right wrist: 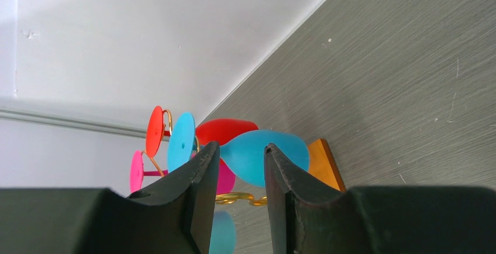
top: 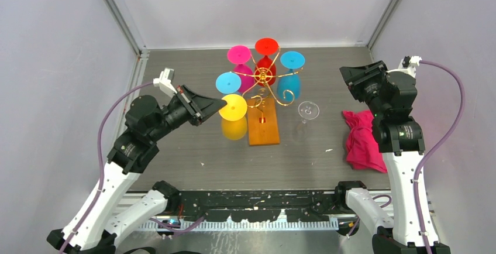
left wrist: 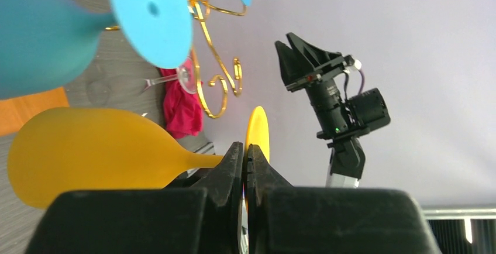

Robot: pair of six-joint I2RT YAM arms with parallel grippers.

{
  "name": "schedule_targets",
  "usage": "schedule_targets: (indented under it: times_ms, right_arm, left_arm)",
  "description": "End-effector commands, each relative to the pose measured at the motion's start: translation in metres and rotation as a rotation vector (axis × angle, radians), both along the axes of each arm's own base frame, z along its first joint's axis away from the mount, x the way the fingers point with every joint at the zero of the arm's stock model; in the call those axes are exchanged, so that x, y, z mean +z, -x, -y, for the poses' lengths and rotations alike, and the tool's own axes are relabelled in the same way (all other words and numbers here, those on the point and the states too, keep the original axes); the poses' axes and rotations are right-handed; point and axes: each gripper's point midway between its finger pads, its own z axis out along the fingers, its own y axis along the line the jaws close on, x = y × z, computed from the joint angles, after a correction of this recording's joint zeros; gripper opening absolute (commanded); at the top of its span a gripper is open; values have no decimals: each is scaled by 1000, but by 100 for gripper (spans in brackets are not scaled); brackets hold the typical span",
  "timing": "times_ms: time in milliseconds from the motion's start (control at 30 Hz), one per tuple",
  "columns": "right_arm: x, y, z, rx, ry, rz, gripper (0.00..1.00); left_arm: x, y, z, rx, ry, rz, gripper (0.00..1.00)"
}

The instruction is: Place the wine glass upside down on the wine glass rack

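Observation:
The wine glass rack (top: pixel 266 78) is a gold wire stand on an orange-brown wooden base (top: pixel 262 130) at mid-table. A yellow wine glass (top: pixel 234 126) hangs bowl-down just left of the base. My left gripper (top: pixel 220 105) is shut on the rim of its round foot (top: pixel 234 107). In the left wrist view the yellow foot (left wrist: pixel 257 131) shows edge-on between the shut jaws of the left gripper (left wrist: pixel 245 148). Whether the stem sits in a scroll arm I cannot tell. My right gripper (top: pixel 346 76) hovers at the right and is open; in its wrist view the right gripper (right wrist: pixel 241 147) holds nothing.
Pink (top: pixel 238 55), red (top: pixel 266 46) and two blue glasses (top: pixel 292 59) hang upside down on the rack. A clear glass (top: pixel 308 110) stands on the table right of the base. A crumpled pink cloth (top: pixel 362 140) lies under the right arm.

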Motion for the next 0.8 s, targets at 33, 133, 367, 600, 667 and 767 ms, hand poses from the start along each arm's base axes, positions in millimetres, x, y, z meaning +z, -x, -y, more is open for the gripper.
schedule_targets:
  times_ms: [33, 133, 367, 600, 667, 767]
  right_arm:
    - [18, 1, 3, -15, -2, 56, 40]
    - [19, 0, 3, -15, -1, 57, 40]
    - [21, 0, 4, -16, 9, 58, 40]
    - [21, 0, 4, -15, 18, 57, 40]
    - [22, 1, 4, -14, 20, 59, 40]
    - [23, 1, 4, -14, 24, 61, 40]
  left_arm:
    - [45, 11, 13, -52, 56, 132, 0]
    - [48, 15, 25, -78, 57, 140, 1]
    - [52, 26, 56, -147, 41, 161, 1]
    - [54, 27, 76, -173, 45, 174, 1]
    - [53, 25, 80, -177, 43, 170, 0]
    - [50, 22, 87, -186, 45, 167, 1]
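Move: The left hand holds the yellow wine glass upside down by its base. The rack's free front-left hook lies about 5 cm ahead of it, 8 cm right and 9 cm below. The free front-right hook is roughly 9 cm right of that hook; the light blue glass hangs some 11 cm ahead of the hand, straight out and 17 cm lower. From the right hand, the front-left hook lies about 29 cm left, 5 cm back and 8 cm lower. Left hand, still gripping the glass's base, sweeps about 8 cm right before the rack, drawing back slightly, turning clockwise. ##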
